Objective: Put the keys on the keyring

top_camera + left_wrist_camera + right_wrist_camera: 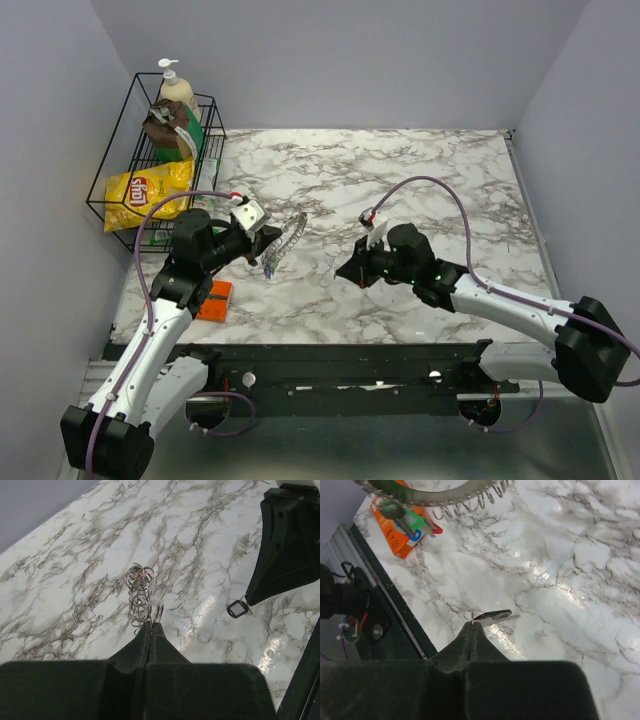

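My left gripper (266, 240) is shut on the keyring (287, 240), a thin silvery wire ring fringed with small loops, held above the table left of centre. The left wrist view shows the keyring (140, 592) edge-on, rising from the shut fingertips of the left gripper (151, 625). The right gripper (350, 270) hovers to the right of the ring, apart from it. In its own view the right gripper (472, 625) is shut on a small flat metal key (492, 616). Keys with green (409, 517), blue (415, 534) and red (434, 529) heads hang under the keyring (435, 495).
A black wire basket (115, 190) at the back left holds a yellow chips bag (145, 190) and a pump bottle (178, 95). An orange card (214, 300) lies on the marble table (430, 190) near the front left edge. Grey walls stand on three sides.
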### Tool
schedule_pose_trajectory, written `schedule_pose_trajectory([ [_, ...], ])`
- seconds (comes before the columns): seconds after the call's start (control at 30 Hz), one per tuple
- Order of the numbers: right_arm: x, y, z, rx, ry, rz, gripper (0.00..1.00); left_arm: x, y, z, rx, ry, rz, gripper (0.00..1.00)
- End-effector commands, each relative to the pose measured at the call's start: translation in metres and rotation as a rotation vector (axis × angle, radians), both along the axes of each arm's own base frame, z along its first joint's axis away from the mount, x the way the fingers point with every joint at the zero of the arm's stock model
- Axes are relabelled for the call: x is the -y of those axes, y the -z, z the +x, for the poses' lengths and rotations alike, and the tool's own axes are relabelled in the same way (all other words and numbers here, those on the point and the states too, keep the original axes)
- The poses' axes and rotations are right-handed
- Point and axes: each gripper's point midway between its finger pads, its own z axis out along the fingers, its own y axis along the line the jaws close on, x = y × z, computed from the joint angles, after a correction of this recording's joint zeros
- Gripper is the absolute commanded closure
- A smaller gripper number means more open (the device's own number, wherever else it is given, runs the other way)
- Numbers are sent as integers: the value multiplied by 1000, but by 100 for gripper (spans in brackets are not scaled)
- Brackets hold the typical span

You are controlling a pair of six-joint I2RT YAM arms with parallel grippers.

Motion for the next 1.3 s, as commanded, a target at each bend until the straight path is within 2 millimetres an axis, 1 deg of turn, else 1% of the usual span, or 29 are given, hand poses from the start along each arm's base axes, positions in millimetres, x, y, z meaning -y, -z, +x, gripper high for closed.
schedule_pose_trajectory([
  [0.0,-5,-42,-12,189,-185,27,100,12,-25,-8,70,84,-1,100],
  [0.03,-6,-47,-15,194,-201,28,100,13,-26,-8,76,89,5,100],
  [0.07,-8,-56,-18,207,-224,42,100,15,-26,-9,77,94,9,100],
  [0.1,-11,-71,-16,233,-234,60,100,16,-25,-9,77,98,13,100],
  [0.17,-13,-84,-16,247,-240,75,100,18,-24,-9,80,103,21,100],
  [0.2,-14,-98,-12,264,-223,92,100,18,-22,-9,78,101,28,100],
  [0.3,-16,-117,-5,291,-194,111,100,20,-22,-9,81,111,35,100],
  [0.33,-18,-129,-2,307,-189,127,99,21,-21,-9,84,115,39,100],
  [0.37,-21,-136,-2,316,-198,140,99,21,-21,-9,83,115,40,100],
  [0.4,-25,-135,1,316,-207,132,99,22,-21,-10,86,122,43,100],
  [0.43,-28,-145,2,326,-217,142,99,22,-21,-10,92,125,46,100],
  [0.5,-35,-146,3,325,-246,138,99,23,-22,-10,102,130,51,100],
  [0.53,-40,-141,6,311,-258,131,99,24,-22,-11,111,136,57,100],
  [0.57,-45,-147,4,319,-281,143,99,24,-22,-12,117,139,60,100],
  [0.6,-48,-148,6,320,-291,143,99,24,-21,-12,119,138,62,100],
  [0.63,-50,-138,6,287,-303,120,99,24,-23,-12,132,138,64,100],
  [0.67,-52,-142,5,287,-318,125,99,24,-23,-12,134,134,65,100],
  [0.77,-59,-138,5,265,-346,121,100,24,-24,-13,141,131,64,100],
  [0.8,-60,-141,6,268,-347,126,99,24,-24,-12,143,131,64,100],
  [0.9,-66,-140,6,254,-368,127,99,24,-25,-13,149,132,63,100],
  [0.93,-68,-144,6,256,-373,135,100,24,-26,-12,149,130,62,100],
  [1.0,-71,-141,6,239,-386,133,99,24,-26,-13,149,132,62,100],
  [1.03,-72,-144,7,239,-387,137,99,25,-26,-13,149,133,65,100],
  [1.27,-81,-135,8,199,-398,126,99,25,-28,-15,155,131,66,100],
])
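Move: For the right hand, which already pinches the key, the keyring's end held in the left fingers lies about 12 cm left, 3 ahead and 14 higher. The keys hanging from the keyring are some 15 cm left, 3 back and 7 above; the orange box lies about 27 cm left, level, 13 below. From the left hand the key is roughly 12 cm right, 3 back, 15 below. The right hand lifts the pinched key about 13 cm, then carries it left towards the still-held, rightward-easing keyring. ##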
